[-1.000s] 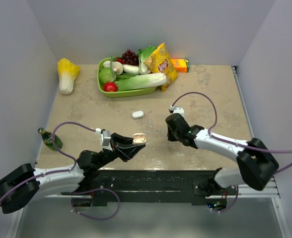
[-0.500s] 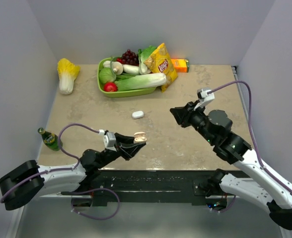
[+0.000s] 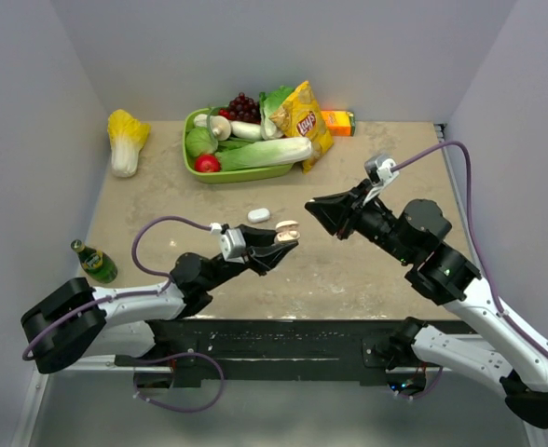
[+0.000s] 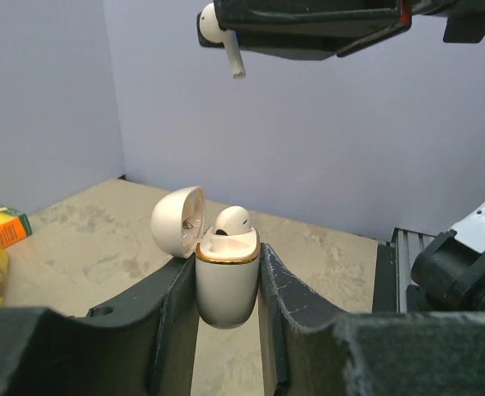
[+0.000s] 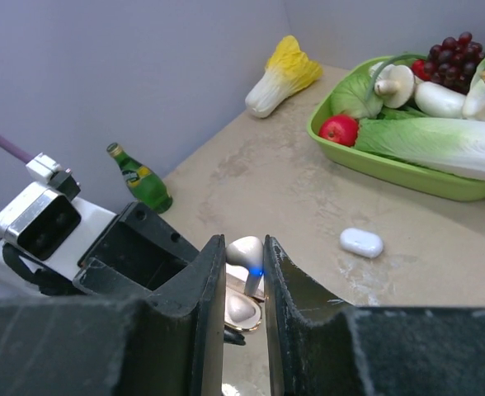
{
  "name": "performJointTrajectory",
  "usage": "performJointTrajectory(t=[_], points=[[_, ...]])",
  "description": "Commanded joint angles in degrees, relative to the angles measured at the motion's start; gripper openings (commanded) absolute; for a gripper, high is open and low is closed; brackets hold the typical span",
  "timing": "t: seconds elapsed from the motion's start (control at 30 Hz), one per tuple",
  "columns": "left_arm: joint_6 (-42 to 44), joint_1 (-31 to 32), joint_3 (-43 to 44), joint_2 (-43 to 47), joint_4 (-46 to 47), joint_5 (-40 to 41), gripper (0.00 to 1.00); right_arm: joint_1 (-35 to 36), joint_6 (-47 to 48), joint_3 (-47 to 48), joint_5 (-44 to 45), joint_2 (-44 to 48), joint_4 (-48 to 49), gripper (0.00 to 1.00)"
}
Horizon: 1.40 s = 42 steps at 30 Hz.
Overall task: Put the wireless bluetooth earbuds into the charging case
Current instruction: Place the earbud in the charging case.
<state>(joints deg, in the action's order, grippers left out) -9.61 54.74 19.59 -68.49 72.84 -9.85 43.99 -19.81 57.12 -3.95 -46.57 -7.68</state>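
Observation:
My left gripper [image 3: 276,248] [image 4: 226,266] is shut on the charging case [image 3: 286,230] [image 4: 225,283], a small white pebble with a gold rim, held off the table. Its lid [image 4: 178,221] stands open to the back. One white earbud [image 4: 233,219] sits in the case. My right gripper [image 3: 312,209] [image 5: 244,249] is shut on a second earbud [image 5: 246,248] [image 4: 218,27], whose stem points down. That earbud hangs a little above the open case [image 5: 243,308], apart from it.
A closed white pebble-shaped case [image 3: 258,215] [image 5: 361,242] lies on the table behind the grippers. A green bottle [image 3: 95,263] [image 5: 139,177] stands at the left edge. At the back are a green vegetable tray [image 3: 238,174], a cabbage [image 3: 125,140] and an orange box [image 3: 339,122].
My left gripper has carried the open case to the right and away from the bases. My right arm has risen and brought its earbud away from the bases to just above the case.

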Motion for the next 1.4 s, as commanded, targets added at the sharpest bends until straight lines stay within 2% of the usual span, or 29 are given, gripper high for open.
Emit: performJointTrajectory(t=[0.0, 0.23, 0.63, 1.37], points=[[2.6, -1.1, 5.8, -2.5, 35.8, -4.6, 0.0, 0.2, 0.0, 3.2, -4.8, 0.2, 2.7, 0.0], [1.3, -2.7, 11.8, -6.0, 35.2, -6.6, 0.0, 0.9, -0.6, 4.9, -6.3, -0.8, 3.9, 0.0], [0.9, -3.1, 16.3, -7.7, 33.2, -6.2, 0.0, 3.3, 1.0, 6.0, -3.4, -3.4, 3.6, 0.0], [-2.0, -3.1, 16.4, -7.4, 31.8, -3.3, 0.0, 7.4, 2.9, 2.5, 7.3, -4.1, 6.9, 0.0]])
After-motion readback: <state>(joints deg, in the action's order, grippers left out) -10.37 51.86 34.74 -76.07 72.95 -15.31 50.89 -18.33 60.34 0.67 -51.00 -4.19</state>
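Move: The left hand already holds the opened charging case, and the right hand holds an earbud, stem down. From the left hand, that earbud hangs about 6 cm to the right, 3 cm ahead and 8 cm above; the case's raised lid is some 2 cm ahead and 1 cm up. From the right hand, the case lies roughly 6 cm to the left, 3 cm back and 9 cm below. A closed white case lies on the table about 24 cm ahead, 10 cm left and 27 cm below the left hand. The left hand does most of the closing, lifting the open case about 7 cm while carrying it some 3 cm right and 2.5 cm forward, its fingertips tipping up a few degrees, then holding it still under the earbud. The right hand shifts about 3 cm left and ends slightly higher, turning a little counter-clockwise and partly back, to bring the stem down-pointing to the case's mouth beside the earbud already seated there; both grippers keep their hold. ##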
